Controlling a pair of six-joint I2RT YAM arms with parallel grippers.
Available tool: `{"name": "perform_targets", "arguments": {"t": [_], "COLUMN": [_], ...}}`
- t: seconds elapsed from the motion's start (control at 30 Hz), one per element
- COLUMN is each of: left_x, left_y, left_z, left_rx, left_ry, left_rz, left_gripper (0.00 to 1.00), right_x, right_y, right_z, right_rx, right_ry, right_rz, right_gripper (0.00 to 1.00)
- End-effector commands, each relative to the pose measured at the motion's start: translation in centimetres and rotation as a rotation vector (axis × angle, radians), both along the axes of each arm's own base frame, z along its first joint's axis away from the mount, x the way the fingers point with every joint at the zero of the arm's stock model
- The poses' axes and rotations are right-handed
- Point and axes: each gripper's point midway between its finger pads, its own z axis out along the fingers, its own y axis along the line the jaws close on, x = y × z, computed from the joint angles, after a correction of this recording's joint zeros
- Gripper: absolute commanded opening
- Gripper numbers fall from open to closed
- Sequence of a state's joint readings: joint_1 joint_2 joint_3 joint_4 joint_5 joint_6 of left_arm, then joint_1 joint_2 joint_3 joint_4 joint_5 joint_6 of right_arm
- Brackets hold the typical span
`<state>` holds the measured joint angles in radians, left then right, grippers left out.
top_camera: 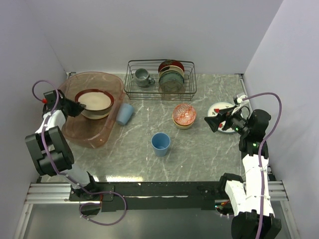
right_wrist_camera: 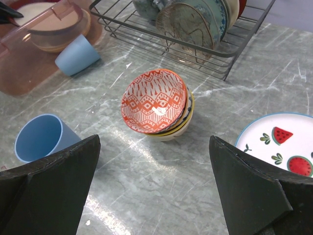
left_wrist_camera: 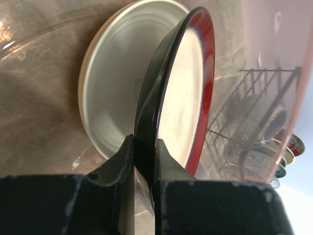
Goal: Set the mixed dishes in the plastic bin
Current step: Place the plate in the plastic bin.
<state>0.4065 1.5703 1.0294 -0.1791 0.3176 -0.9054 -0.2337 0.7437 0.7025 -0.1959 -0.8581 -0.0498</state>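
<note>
My left gripper [top_camera: 79, 106] is shut on the near rim of the dark red plate [left_wrist_camera: 188, 93], which has a cream centre, and holds it inside the plastic bin [top_camera: 88, 133], over a paler plate [left_wrist_camera: 115, 88]. One light-blue cup [top_camera: 125, 113] lies on its side against the bin's right wall. The other cup [top_camera: 160, 144] stands upright mid-table. A red-patterned bowl [right_wrist_camera: 154, 100] is stacked on a cream bowl [right_wrist_camera: 172, 135]. My right gripper [right_wrist_camera: 154, 142] hovers open to the right of them, beside the white plate [right_wrist_camera: 281, 144] with red fruit marks.
A black wire rack [top_camera: 160, 79] at the back holds a grey mug [top_camera: 142, 76] and upright dark plates [top_camera: 171, 75]. White walls close in the table on three sides. The arms' bases stand at the near edge.
</note>
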Motion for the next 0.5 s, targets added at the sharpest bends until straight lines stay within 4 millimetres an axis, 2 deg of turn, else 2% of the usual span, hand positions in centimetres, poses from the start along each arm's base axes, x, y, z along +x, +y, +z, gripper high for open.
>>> {"name": "perform_targets", "arguments": {"t": [0.0,0.1,0.2,0.3,0.33,0.4,0.43,0.47], "left_x": [3.1,3.2,3.4,3.5,3.5,3.6,3.7,3.5], "left_y": [0.1,0.1,0.1,-0.1,-0.2,-0.3,-0.3,-0.4], "left_z": [5.8,5.2,4.6,4.1,3.8,3.9,3.8,3.7], "left_rx": [0.017,0.011,0.001,-0.007,-0.013,-0.014,-0.017,-0.018], "left_ry": [-0.200,-0.185,-0.171,-0.160,-0.154,-0.156,-0.153,-0.142], "left_rz": [-0.055,-0.061,-0.066,-0.078,-0.082,-0.091,-0.097,-0.102], "left_gripper": [0.01,0.03,0.10,0.26,0.36,0.46,0.57,0.62], "right_x": [0.3,0.4,0.4,0.4,0.5,0.5,0.5,0.6], "right_y": [-0.2,-0.3,-0.3,-0.3,-0.4,-0.4,-0.4,-0.4], "right_z": [1.1,1.1,1.1,1.1,1.1,1.0,1.0,1.0], "right_rx": [-0.019,-0.020,-0.020,-0.021,-0.023,-0.022,-0.023,-0.024], "right_ry": [-0.043,-0.041,-0.041,-0.040,-0.043,-0.037,-0.039,-0.037], "right_rz": [-0.006,-0.006,-0.007,-0.008,-0.013,-0.013,-0.012,-0.014], "right_gripper": [1.00,1.00,1.00,1.00,1.00,1.00,1.00,1.00]}}
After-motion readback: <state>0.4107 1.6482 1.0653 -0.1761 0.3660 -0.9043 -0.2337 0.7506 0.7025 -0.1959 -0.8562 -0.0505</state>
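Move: To the left hand's right, about 7 cm off, 2 cm farther out and some 6 cm below, is the cream plate stack in the plastic bin, with the red-rimmed plate, already pinched by its edge, held slanting just above it. The blue cup lies on its side about 20 cm to the hand's right and 4 cm nearer. From the idle right hand, the cream plate stack is roughly 58 cm left, 12 cm ahead and 18 cm lower. Lowering the pinched red-rimmed plate about 2 cm farther down towards the cream plate stack in the bin, the left hand slows, then opens its fingers to around half and lets go of the edge. As they open it turns back, easing up and forward about a centimetre. ##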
